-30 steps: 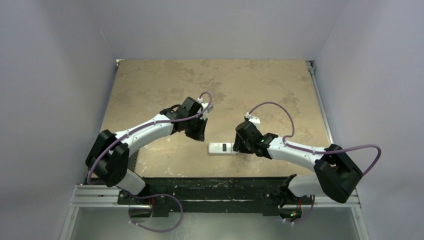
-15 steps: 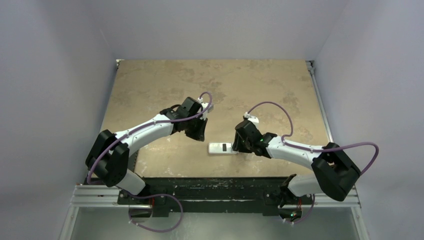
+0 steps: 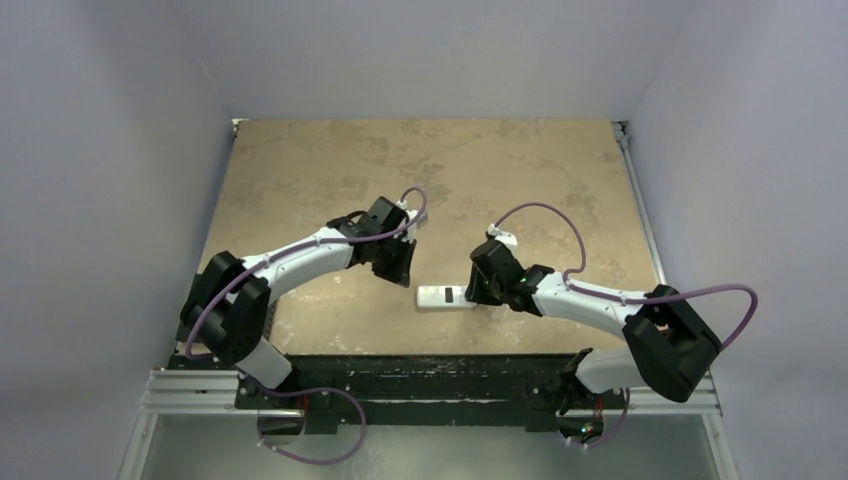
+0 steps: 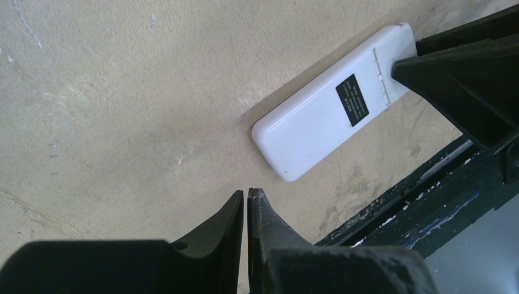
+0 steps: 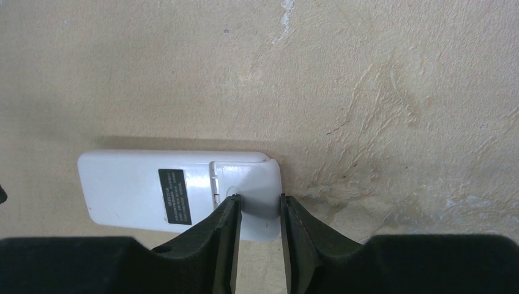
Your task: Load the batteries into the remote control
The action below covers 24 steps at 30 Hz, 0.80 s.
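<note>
The remote control (image 3: 438, 296) lies face down on the tan table near the front edge, its white back and black label (image 5: 174, 196) facing up. My right gripper (image 5: 259, 199) stands over its battery-cover end, jaws part-way apart. One fingertip (image 5: 231, 205) rests on the cover and the other sits just past the remote's end edge. My left gripper (image 4: 247, 193) is shut and empty, hovering just short of the remote's (image 4: 318, 138) other end. In the top view it (image 3: 404, 272) is up and left of the remote. The batteries are out of view.
The table's black front rail (image 4: 422, 208) runs close in front of the remote; it also shows along the near edge (image 3: 420, 372). Grey walls close in the table (image 3: 420, 170) on the left, back and right.
My right gripper's jaws have narrowed over the remote's cover end. My left arm has shifted slightly towards the remote, still shut. The remote has not moved.
</note>
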{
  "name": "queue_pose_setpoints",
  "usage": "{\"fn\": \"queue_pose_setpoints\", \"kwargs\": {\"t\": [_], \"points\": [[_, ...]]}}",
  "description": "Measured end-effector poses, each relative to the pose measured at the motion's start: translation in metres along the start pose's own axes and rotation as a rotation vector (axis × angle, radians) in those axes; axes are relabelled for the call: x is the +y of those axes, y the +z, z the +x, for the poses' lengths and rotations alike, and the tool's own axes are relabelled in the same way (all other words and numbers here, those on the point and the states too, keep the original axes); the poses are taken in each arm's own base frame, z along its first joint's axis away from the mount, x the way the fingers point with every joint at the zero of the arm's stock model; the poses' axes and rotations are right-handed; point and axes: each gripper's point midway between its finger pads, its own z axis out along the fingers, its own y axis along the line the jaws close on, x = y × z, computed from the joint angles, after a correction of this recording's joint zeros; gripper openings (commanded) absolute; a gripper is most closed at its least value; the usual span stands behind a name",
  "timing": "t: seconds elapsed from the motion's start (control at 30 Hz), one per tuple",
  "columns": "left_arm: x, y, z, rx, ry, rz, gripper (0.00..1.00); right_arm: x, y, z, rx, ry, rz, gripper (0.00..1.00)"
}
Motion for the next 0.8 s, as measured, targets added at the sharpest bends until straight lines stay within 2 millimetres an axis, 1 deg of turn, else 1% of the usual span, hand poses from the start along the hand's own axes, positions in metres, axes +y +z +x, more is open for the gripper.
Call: {"fn": "queue_pose_setpoints", "kwargs": {"t": [0.23, 0.37, 0.57, 0.63, 0.8], "points": [[-0.001, 0.009, 0.006, 0.003, -0.079, 0.011, 0.18, 0.000, 0.000, -0.001, -0.001, -0.006, -0.002, 0.34], [-0.001, 0.016, 0.015, 0.014, -0.131, 0.019, 0.23, 0.000, 0.000, -0.001, -0.001, -0.009, -0.001, 0.34], [-0.007, 0.025, 0.027, 0.024, -0.187, 0.069, 0.34, 0.001, 0.000, 0.000, 0.000, -0.015, -0.004, 0.34], [-0.009, 0.026, 0.026, 0.020, -0.198, 0.081, 0.38, 0.001, 0.000, -0.001, 0.000, -0.016, -0.005, 0.34], [-0.012, 0.027, 0.021, 0.001, -0.202, 0.101, 0.39, 0.001, 0.001, -0.001, -0.001, -0.019, -0.005, 0.33]]}}
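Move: From the left hand, the remote control's middle lies about 8 cm to the right, 2 cm back and 4 cm below; its bare left end is only 2 to 3 cm to the right. The battery cover sits on the far end, some 12 cm to the right and 2 cm back. From the right hand, whose fingers are already on that end, the remote's middle is about 5 cm left, level fore and aft, and the cover about 1 cm left, both 1 cm lower. Down about 3 cm, and back and to the right by a bit under 2 cm each, the left hand closes in on the remote control's bare left end. Its nearly shut fingers spread to a little over a third open as the wrist turns some 10 to 15 degrees; contact isn't clear. The right hand stays in place, keeping its grip on the cover end. ##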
